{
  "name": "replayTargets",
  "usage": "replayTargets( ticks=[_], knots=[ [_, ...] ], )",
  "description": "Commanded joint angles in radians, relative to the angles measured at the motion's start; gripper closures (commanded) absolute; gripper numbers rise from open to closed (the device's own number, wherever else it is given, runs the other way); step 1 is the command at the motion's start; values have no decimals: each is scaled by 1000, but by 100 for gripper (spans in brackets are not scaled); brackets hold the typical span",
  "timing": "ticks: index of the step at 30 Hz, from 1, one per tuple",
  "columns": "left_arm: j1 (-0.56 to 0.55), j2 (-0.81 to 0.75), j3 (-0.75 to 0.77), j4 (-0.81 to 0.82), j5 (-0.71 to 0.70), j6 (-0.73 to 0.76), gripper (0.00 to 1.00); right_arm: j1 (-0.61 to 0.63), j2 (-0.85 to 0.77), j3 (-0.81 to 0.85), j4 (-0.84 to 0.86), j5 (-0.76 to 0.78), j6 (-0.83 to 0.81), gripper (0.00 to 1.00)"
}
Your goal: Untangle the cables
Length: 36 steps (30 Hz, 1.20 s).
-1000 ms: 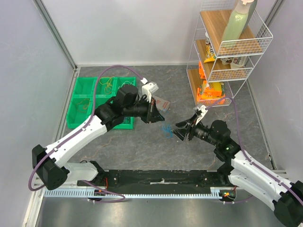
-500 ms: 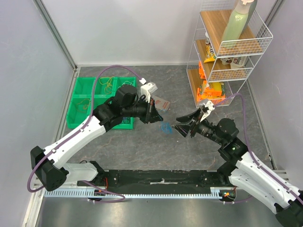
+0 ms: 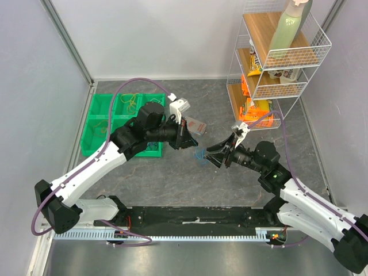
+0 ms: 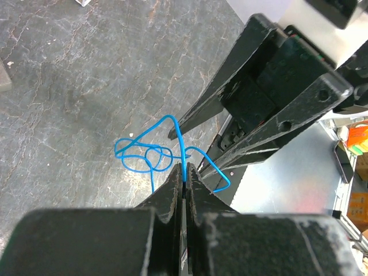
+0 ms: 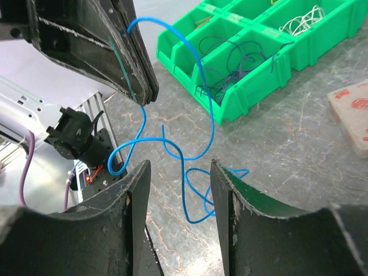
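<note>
A tangled blue cable (image 4: 148, 156) hangs in loops above the grey tabletop. My left gripper (image 4: 184, 168) is shut on one strand of it and holds it up; from above the gripper (image 3: 187, 139) sits near the table's middle. My right gripper (image 5: 179, 169) faces it from the right, jaws open, with lower loops of the blue cable (image 5: 198, 150) hanging between its fingers without touching them. From above, the right gripper (image 3: 213, 155) is just right of the blue cable (image 3: 200, 155). Dark purple cables (image 5: 231, 62) and white cables (image 5: 301, 20) lie in green bins.
A block of green bins (image 3: 99, 127) stands at the left, one holding yellow cables (image 3: 130, 103). A pinkish flat packet (image 3: 197, 124) lies behind the grippers. A white wire shelf (image 3: 270, 86) with snacks and a bottle stands at the back right.
My right gripper has swung left up to the hanging blue cable, and its jaws have narrowed. The left gripper has stayed shut on the cable, almost in place.
</note>
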Motion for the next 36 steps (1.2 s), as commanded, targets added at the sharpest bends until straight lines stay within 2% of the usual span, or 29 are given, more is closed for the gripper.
replayTargets(
  ticks=[1, 4, 8, 13, 20, 30, 36],
  knots=[
    [-4, -29, 43, 25, 45, 12, 98, 25, 32, -19, 113, -15, 32, 47],
    [-4, -30, 47, 37, 65, 4, 98, 34, 67, -25, 172, -15, 64, 49],
    [-4, -42, 69, 29, 56, 10, 98, 60, 120, -34, 203, 34, 87, 65],
    [-4, -96, 105, 40, 5, 10, 98, 70, 149, -98, 300, 49, 150, 76],
    [-4, -150, 228, 34, -140, 65, 98, 88, 268, -221, 484, 77, 251, 86],
    [-4, -179, 467, -49, -330, 157, 98, 91, 382, -316, 502, 127, 259, 87],
    [-4, -197, 544, -61, -406, 203, 98, 91, 397, -316, 489, 121, 250, 87]
  ],
)
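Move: The left hand already holds the blue cable in shut fingers, with its loops hanging below; the green bin's middle is about 28 cm to this hand's left, 12 cm farther out and some 23 cm lower. The red-printed box lies about 11 cm farther out, 1 cm to the left and 25 cm below. From the right hand, the bin is about 33 cm left, 13 cm ahead and 20 cm down, and the cable's loops hang some 4 cm left, 1 cm ahead and 5 cm below. Keeping its pinch on the blue cable, the left hand hangs nearly still at first, then climbs fast by about 25 cm and drifts some 8 cm left, to the bin's side, while its fingers swing up from pointing down-right to roughly level and turn more forward. Meanwhile the half-open right hand edges a little left, closes on nothing and sinks about 15 cm towards the bare table, its fingers tipping down some 20 degrees, leaving the cable to the left hand alone. ##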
